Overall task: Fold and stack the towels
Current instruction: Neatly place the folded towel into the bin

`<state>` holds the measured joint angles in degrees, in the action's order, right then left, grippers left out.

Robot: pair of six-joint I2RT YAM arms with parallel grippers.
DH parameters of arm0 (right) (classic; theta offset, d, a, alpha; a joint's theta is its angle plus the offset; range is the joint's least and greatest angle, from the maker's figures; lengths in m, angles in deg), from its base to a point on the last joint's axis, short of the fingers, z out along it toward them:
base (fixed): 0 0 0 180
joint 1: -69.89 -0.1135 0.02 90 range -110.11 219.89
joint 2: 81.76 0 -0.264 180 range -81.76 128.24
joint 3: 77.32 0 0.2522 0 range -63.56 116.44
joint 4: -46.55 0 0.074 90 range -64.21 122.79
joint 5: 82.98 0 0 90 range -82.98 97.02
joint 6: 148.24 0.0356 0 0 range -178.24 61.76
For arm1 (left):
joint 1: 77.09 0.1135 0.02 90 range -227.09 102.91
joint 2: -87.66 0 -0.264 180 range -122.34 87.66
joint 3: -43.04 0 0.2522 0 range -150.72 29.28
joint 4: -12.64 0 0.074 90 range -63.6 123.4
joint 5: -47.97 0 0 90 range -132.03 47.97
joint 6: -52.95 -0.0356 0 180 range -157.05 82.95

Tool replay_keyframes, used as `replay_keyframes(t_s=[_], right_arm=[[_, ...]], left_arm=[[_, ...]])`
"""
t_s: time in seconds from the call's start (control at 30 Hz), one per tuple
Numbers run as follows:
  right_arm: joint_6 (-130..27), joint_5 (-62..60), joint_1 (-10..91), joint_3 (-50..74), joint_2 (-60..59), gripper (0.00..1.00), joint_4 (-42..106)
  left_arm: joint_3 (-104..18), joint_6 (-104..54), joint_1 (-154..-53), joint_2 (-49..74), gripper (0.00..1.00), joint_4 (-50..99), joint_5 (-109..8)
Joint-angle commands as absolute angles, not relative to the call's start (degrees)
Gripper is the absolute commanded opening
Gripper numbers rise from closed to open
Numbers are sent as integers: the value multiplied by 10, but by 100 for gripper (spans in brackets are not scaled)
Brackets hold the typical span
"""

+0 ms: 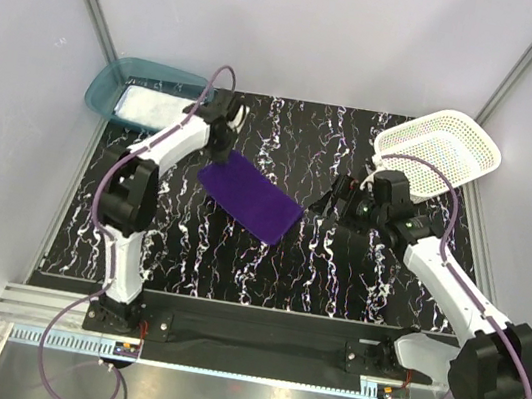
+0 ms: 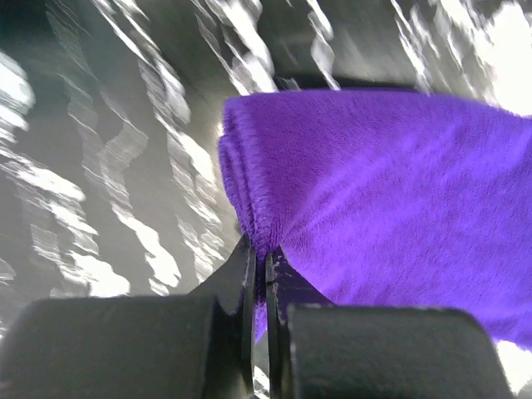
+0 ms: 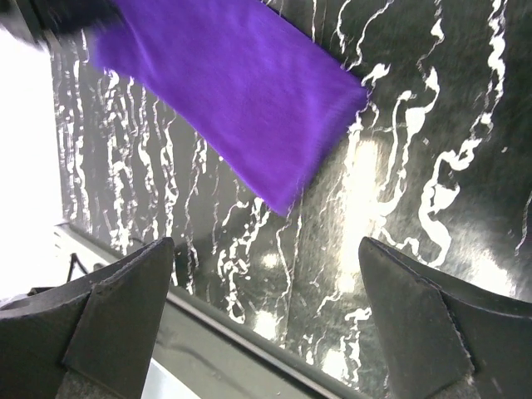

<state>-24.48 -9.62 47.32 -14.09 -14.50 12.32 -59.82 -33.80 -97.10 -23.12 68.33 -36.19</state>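
Note:
A deep purple towel [image 1: 249, 195] lies folded into a long rectangle on the black marbled table. In the left wrist view the towel [image 2: 391, 183] fills the right half, with its folded corner pinched between my jaws. My left gripper [image 2: 259, 253] is shut on that corner, at the towel's far left end [image 1: 223, 140]. My right gripper [image 1: 330, 202] hovers just right of the towel's near right end, open and holding nothing. In the right wrist view the towel [image 3: 224, 91] lies ahead of the gripper [image 3: 266, 245], apart from both fingers. A whitish towel [image 1: 154, 107] lies in the teal bin.
A teal translucent bin [image 1: 112, 84] stands at the back left corner. A white mesh basket [image 1: 441, 151] sits at the back right, close behind my right arm. White walls enclose the table, and its metal front rail [image 3: 249, 332] shows under the right gripper.

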Motion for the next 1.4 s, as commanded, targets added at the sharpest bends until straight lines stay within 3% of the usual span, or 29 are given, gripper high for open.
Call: replay_keyframes(t_s=[0.0, 0.17, 0.3, 0.77, 1.37], right_arm=[[-282, -70, 470, -95, -121, 100, 130], [-305, -67, 470, -64, -54, 100, 137], [-322, -80, 470, -28, -3, 100, 136], [-356, -66, 471, 50, 96, 100, 120], [-376, -61, 471, 96, 169, 100, 109]], left_arm=[[-728, -414, -937, -273, 0, 742, -285], [-984, -470, -891, -391, 0, 797, -268], [-1062, -512, -850, -444, 0, 779, -260], [-1051, -567, -723, -495, 0, 544, -268], [-1077, -552, -646, -537, 0, 450, -303]])
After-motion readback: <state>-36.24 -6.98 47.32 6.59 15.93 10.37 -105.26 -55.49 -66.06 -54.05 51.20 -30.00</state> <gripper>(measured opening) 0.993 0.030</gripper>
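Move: The left gripper already holds the purple towel by its left end, roughly 7 cm above the table; the towel's middle lies about 11 cm back and 11 cm to the right, a little below. The teal bin's middle is some 16 cm ahead, 24 cm to the left and 4 cm lower, with the folded white towel in it about 13 cm ahead and 23 cm left. From the empty right hand the bin lies about 25 cm ahead, 56 cm left and 12 cm down. Bring the left gripper forward and up with the purple towel, then sweep it mostly left to above the left part of the teal bin, some 31 cm left and 22 cm forward in all, dipping a few centimetres on the way. Keep the pinch shut and tip the fingers to point farther forward, about 30 degrees. Ease the open right hand about 9 cm forward and 6 cm down. ##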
